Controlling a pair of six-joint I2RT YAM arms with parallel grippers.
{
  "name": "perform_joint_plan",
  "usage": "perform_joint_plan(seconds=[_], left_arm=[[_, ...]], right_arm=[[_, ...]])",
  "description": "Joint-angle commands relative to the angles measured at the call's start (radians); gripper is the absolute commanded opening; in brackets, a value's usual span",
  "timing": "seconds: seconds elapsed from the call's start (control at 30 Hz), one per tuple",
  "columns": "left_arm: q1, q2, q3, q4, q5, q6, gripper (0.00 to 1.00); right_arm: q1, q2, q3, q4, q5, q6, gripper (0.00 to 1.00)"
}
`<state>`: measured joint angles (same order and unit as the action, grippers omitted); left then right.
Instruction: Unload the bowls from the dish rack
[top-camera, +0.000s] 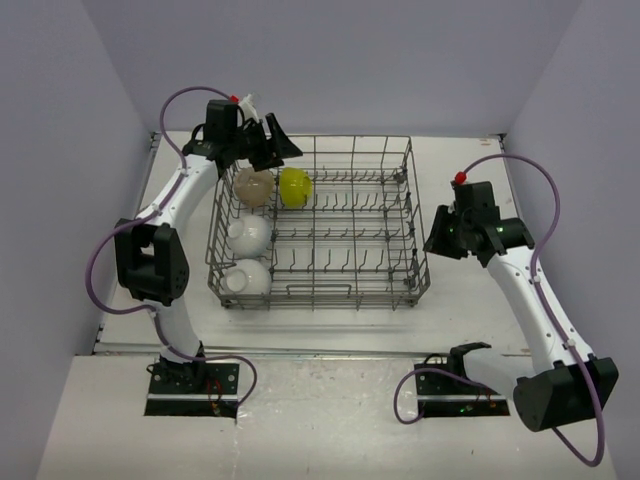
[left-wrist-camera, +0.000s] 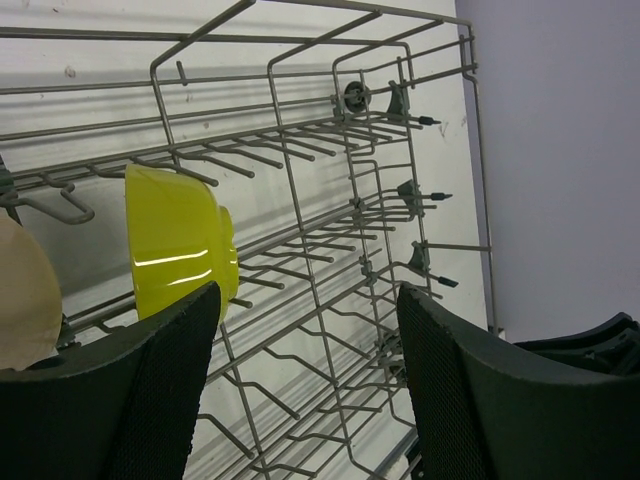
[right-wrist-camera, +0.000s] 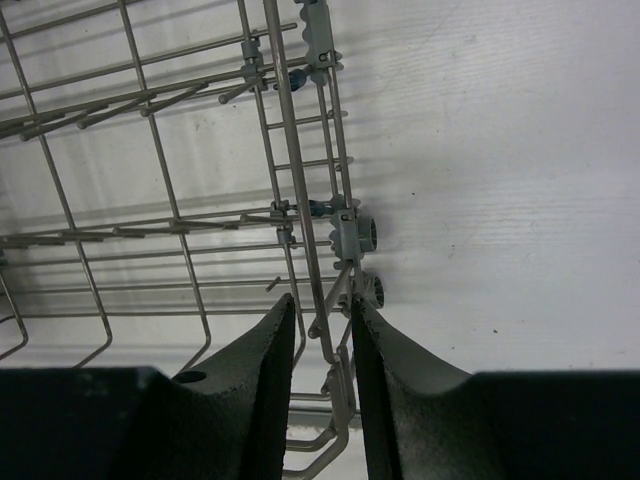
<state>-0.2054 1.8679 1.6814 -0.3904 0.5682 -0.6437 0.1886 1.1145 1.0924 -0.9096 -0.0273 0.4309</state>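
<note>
The grey wire dish rack (top-camera: 318, 292) stands in the middle of the table. Along its left side stand a beige bowl (top-camera: 253, 186), a yellow bowl (top-camera: 295, 186) and two white bowls (top-camera: 248, 234) (top-camera: 247, 277). My left gripper (top-camera: 275, 145) hovers over the rack's far left corner, open and empty. In the left wrist view the yellow bowl (left-wrist-camera: 180, 240) and the beige bowl (left-wrist-camera: 22, 300) lie just beyond its left finger (left-wrist-camera: 165, 390). My right gripper (right-wrist-camera: 322, 310) is closing on the rack's right wall wire (right-wrist-camera: 300, 200), near the grey wheels (right-wrist-camera: 362, 237).
The table's white surface (top-camera: 470, 310) shows to the right of the rack and in front of it. Purple walls close in the left, far and right sides. Both arm bases (top-camera: 190, 385) sit at the near edge with looping cables.
</note>
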Motion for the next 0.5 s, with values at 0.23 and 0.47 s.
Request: perform_joint_plan(seconds=[0.23,0.47], left_arm=[[-0.003,0.005,0.024,-0.061,-0.062,0.044,0.72],[-0.003,0.037,0.069,-0.125,-0.105,0.064,0.72]], right_arm=[[-0.001,0.037,-0.058,0.040,0.008,0.006,0.14],[-0.001,0.067,-0.045,0.054,-0.011,0.014,0.05]])
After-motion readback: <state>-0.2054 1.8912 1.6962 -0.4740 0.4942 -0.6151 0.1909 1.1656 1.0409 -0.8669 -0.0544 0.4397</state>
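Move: The right hand hovers with its slightly open fingers straddling the rack's right rim wire, which runs about 3 cm straight below; the rack's front right corner is some 8 cm back at that same height. For the open left hand, the yellow bowl lies about level fore and aft, 2 cm to the right and 15 cm below. At bowl height, the beige bowl stands about 9 cm left and level, the nearer white bowl 14 cm back and 9 cm left. The right fingers close on the rack's right rim wire and pinch it as that hand sinks about 2.5 cm. Meanwhile the left hand eases down about 2.5 cm into the space over the yellow bowl, drifting a centimetre left and tilting some 5 degrees, its fingers staying wide open and clear of the bowls. ##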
